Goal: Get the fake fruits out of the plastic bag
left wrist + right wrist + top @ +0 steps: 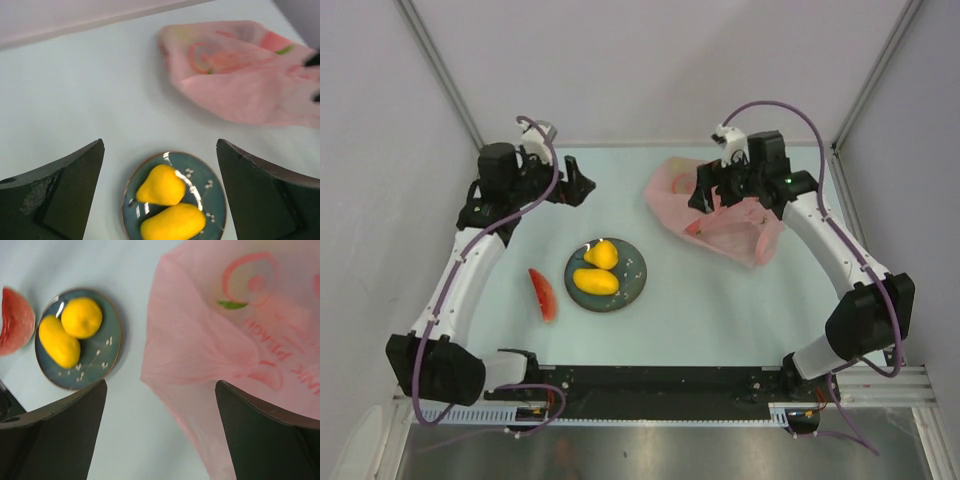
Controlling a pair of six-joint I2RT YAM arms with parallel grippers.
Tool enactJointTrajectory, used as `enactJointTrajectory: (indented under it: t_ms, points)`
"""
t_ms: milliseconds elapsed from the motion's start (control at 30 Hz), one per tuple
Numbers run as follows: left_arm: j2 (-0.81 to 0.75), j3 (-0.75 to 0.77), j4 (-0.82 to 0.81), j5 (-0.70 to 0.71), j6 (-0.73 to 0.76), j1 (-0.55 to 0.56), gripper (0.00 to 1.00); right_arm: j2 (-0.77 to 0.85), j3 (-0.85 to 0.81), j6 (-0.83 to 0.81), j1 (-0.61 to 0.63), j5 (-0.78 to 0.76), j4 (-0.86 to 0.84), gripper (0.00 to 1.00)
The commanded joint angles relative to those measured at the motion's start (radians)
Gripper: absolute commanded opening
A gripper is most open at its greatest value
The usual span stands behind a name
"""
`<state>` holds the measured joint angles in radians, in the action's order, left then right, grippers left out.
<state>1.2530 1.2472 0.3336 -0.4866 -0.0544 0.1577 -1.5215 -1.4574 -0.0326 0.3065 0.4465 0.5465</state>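
Two yellow fake fruits point(597, 270) point(161, 185) point(81, 317) lie on a dark blue plate point(630, 275) point(212, 200) point(102, 352). A red watermelon slice point(542, 293) point(15, 320) rests on the table left of the plate. The pink plastic bag point(750, 240) point(240, 75) point(225, 340) lies crumpled at the back right, and I cannot make out what is inside it. My right gripper point(712, 200) point(161, 385) hovers open above the bag's left edge, holding nothing. My left gripper point(582, 186) point(160, 150) is open and empty at the back left, facing the plate.
Grey walls with metal corner posts point(440, 70) close in the back and both sides of the table. The arm bases sit on a black rail point(660, 380) at the near edge.
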Motion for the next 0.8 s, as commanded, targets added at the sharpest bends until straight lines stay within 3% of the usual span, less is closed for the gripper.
enactJointTrajectory:
  t_ms: [0, 100, 233, 400, 567, 700, 767]
  points:
    - [-0.053, -0.073, 0.198, 0.259, -0.091, -0.191, 1.00, 0.070, 0.051, -0.099, 0.081, -0.032, 0.012, 0.95]
    - [-0.049, -0.086, 0.434, 0.350, -0.151, -0.342, 0.99, 0.075, 0.063, -0.055, 0.086, -0.022, -0.009, 0.95]
    - [-0.033, -0.121, 0.593, 0.229, -0.079, -0.373, 0.93, 0.066, 0.065, -0.049, 0.094, -0.023, -0.010, 0.95]
    - [-0.072, -0.296, 0.578, 0.189, -0.055, -0.279, 0.93, 0.041, 0.066, -0.046, 0.094, -0.012, -0.007, 0.95]
    - [-0.069, -0.385, 0.587, 0.289, -0.097, -0.267, 0.92, 0.049, 0.066, -0.047, 0.089, -0.009, 0.006, 0.95]
    - [0.006, -0.405, 0.556, 0.240, -0.110, -0.265, 0.81, 0.052, 0.081, -0.043, 0.080, -0.003, 0.006, 0.95]
    - [0.070, -0.396, 0.552, 0.226, -0.113, -0.267, 0.70, 0.057, 0.091, -0.036, 0.075, -0.005, 0.000, 0.95]
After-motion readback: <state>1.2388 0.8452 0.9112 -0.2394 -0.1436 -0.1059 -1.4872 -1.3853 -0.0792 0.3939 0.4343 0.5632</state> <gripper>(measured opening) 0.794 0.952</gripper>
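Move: The watermelon slice lies on the table about 16 cm back and 11 cm left of the left hand, some 27 cm below. To its right on the plate, from the left hand, are the mango, 13 cm back and 2 cm right, and the pear, 6 cm back and 3 cm right, both about 26 cm down. From the right hand the slice is roughly 17 cm back, 39 cm left and 22 cm below. Left hand sinks some 23 cm, back and leftward towards the watermelon slice, fingers tipping down and narrowing slightly. ##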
